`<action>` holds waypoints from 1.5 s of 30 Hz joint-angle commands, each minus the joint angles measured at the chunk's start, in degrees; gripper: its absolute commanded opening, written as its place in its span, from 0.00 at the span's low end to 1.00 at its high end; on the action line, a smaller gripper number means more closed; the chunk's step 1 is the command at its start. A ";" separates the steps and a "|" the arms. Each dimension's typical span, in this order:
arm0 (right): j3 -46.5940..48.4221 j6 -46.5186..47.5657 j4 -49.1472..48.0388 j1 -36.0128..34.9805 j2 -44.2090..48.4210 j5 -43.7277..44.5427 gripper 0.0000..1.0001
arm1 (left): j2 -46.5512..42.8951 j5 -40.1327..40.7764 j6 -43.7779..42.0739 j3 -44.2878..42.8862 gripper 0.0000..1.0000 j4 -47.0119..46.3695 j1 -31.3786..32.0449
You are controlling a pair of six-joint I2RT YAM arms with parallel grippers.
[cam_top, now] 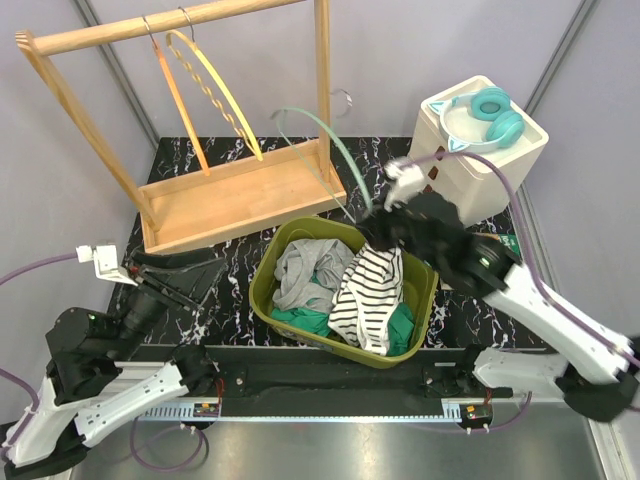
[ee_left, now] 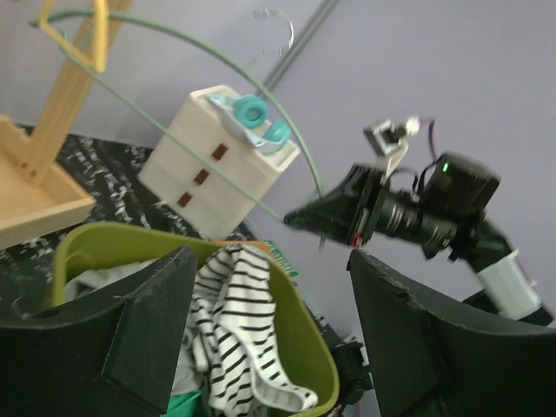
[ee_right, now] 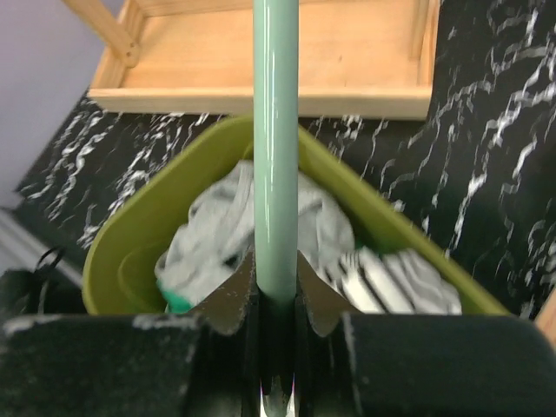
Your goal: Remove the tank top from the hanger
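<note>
The striped black-and-white tank top (cam_top: 365,290) lies in the olive green basket (cam_top: 262,285), and its lower end drapes toward the near rim. It is off the mint green hanger (cam_top: 318,125), which hangs bare above the basket's far side. My right gripper (cam_top: 378,228) is shut on the hanger's rod (ee_right: 276,156), with the fingers pinching it (ee_right: 276,300). My left gripper (cam_top: 205,280) stands open and empty, left of the basket. In the left wrist view the tank top (ee_left: 230,321) shows between the open fingers (ee_left: 148,330), well beyond them.
A wooden rack (cam_top: 240,195) at the back left carries a yellow hanger and an orange hanger (cam_top: 200,80). At the back right, teal headphones (cam_top: 485,115) sit on a white drawer box (cam_top: 470,175). Grey (cam_top: 300,270) and green garments also fill the basket.
</note>
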State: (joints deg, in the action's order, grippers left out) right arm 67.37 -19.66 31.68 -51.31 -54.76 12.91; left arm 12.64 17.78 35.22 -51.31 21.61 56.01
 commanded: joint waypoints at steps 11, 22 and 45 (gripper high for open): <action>55.82 19.40 -2.77 5.08 -47.06 -4.03 0.00 | -7.63 0.42 2.74 9.82 0.76 9.07 0.15; 91.63 13.44 7.61 9.03 -70.57 -14.12 0.00 | -11.49 -2.75 5.12 12.81 0.76 12.05 0.15; 55.35 2.61 6.20 9.03 -49.95 -11.52 1.00 | -12.38 -4.77 12.49 13.78 0.78 14.96 0.15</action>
State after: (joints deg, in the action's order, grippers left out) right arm 129.08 -17.37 37.26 -42.48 -115.90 -2.94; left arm 0.73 15.25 44.58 -38.61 37.82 56.01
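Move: The green hanger, empty, is already gripped by one end in the right hand; the free spot on the rack's rail lies about 32 cm ahead, 25 cm left and 17 cm above that hand. The hanging yellow hanger's middle is roughly 8 cm left of that spot and 3 cm nearer. The bin of clothes sits some 22 cm below the hand and 4 cm left. From the idle left hand the spot is about 42 cm ahead, 5 cm right and 9 cm up. The green hanger is carried by the right hand forward and left from over the bin to the rack, about 20 cm each way, rising some 11 cm and then sinking 5 cm to set its hook on the rail. The fingers then open wide and the hand drops a further 5 cm, easing back. The left hand, empty and open, sinks about 12 cm. ##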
